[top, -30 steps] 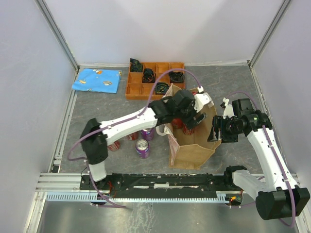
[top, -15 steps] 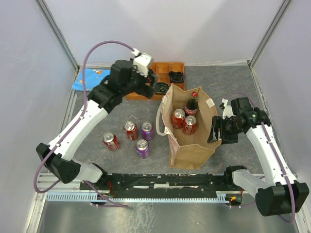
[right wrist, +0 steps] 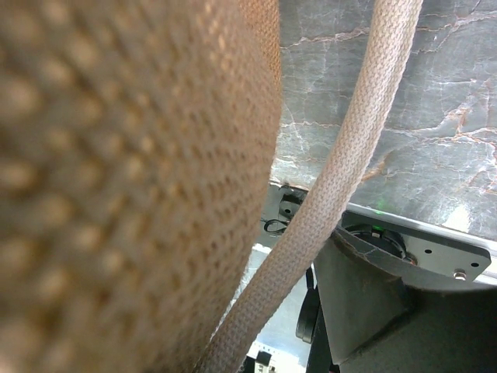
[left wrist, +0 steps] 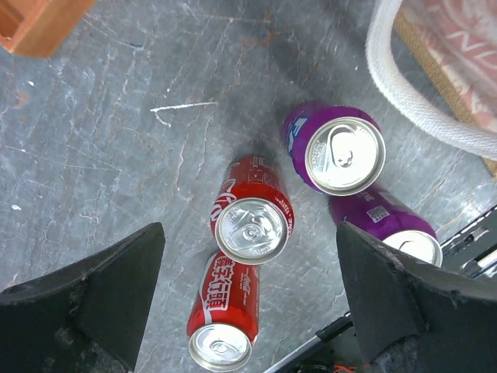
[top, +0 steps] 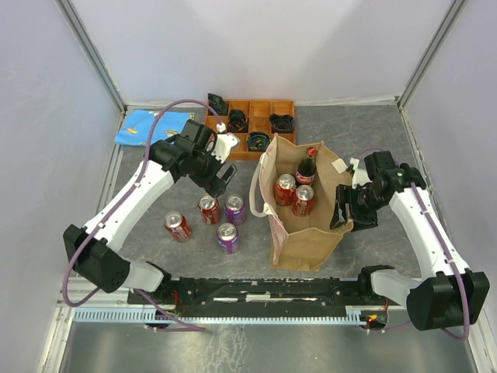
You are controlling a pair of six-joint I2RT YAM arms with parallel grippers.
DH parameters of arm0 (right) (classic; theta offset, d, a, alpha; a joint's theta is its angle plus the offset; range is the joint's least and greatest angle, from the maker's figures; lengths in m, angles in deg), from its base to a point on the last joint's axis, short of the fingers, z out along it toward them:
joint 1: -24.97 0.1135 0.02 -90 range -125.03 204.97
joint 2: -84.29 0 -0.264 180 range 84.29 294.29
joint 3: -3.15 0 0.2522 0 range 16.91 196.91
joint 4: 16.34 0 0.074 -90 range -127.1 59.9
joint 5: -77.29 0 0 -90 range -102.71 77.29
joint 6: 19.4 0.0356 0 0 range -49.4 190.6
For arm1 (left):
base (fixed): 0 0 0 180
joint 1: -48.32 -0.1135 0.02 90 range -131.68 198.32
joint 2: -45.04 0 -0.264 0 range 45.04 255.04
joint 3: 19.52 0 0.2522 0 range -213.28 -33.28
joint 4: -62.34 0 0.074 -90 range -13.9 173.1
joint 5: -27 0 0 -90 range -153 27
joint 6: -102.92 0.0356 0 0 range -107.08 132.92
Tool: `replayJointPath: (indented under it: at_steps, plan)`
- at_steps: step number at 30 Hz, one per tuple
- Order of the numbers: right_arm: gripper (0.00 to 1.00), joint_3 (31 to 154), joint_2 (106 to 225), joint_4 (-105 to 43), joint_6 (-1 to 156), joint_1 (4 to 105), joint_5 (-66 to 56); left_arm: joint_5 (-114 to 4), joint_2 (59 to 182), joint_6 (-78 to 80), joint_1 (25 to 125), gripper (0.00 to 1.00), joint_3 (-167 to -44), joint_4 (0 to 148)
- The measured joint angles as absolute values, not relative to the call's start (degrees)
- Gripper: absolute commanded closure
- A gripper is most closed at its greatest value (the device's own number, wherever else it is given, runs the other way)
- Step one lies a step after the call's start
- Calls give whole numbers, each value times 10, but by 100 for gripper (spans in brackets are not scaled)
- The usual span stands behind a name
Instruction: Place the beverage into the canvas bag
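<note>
The tan canvas bag (top: 311, 237) stands open right of centre, with two red cans (top: 285, 189) and a dark bottle (top: 307, 167) inside. Left of it, two red and two purple beverage cans (top: 208, 208) stand on the table. My left gripper (top: 221, 175) hovers open above them. Its wrist view shows a red can (left wrist: 250, 230) between the spread fingers, a purple can (left wrist: 342, 151) beside it and the bag's whitish handle (left wrist: 404, 85). My right gripper (top: 345, 208) straddles the bag's right wall. The canvas (right wrist: 116, 179) hides one finger, and the handle strap (right wrist: 342, 179) crosses the gap.
An orange compartment tray (top: 211, 146) with dark items stands at the back, its corner in the left wrist view (left wrist: 39, 23). A blue cloth (top: 155, 128) lies at the back left. Metal rails (top: 248, 289) run along the near edge.
My left arm has left the bag's mouth, swung back past the tray and come over the cans on the table, with its jaws spread wider. My right arm has barely moved.
</note>
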State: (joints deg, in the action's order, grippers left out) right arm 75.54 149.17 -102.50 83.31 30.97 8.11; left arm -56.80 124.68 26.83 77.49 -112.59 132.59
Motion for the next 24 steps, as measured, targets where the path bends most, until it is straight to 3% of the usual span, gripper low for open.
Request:
replayJointPath:
  at_steps: [11, 24]
  plan:
    - [26, 761, 1506, -1032, 828, 310, 83, -580, 1335, 335, 775, 2, -1101, 1339]
    - [26, 770, 1528, -1034, 830, 310, 83, -584, 1349, 392, 760, 5, -1069, 1358]
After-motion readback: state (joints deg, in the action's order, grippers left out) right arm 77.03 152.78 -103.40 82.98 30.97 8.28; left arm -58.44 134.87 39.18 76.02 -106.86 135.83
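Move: The nearer-in red can by the purple ones is next for the left hand: its middle lies about 4 cm to the left, 2 cm back and some 15 cm below. One purple can stands about 7 cm to the right of that can, level with it; the other is 5 cm to its right and 8 cm nearer the base. The second red can is 9 cm to its left and 5 cm nearer. From the right hand the aimed-at can is roughly 36 cm left, 5 cm forward and 10 cm down. Down goes the open left hand, about 9 cm in all, quickly at first, then nearly pausing before it sinks on while easing some 3 cm left towards the red can. Meanwhile the wrist tilts roughly 20 degrees, bringing the fingers closer to straight down. They stay wide open and end around the can's top, one fingertip close by its rim; contact can't be made out. ##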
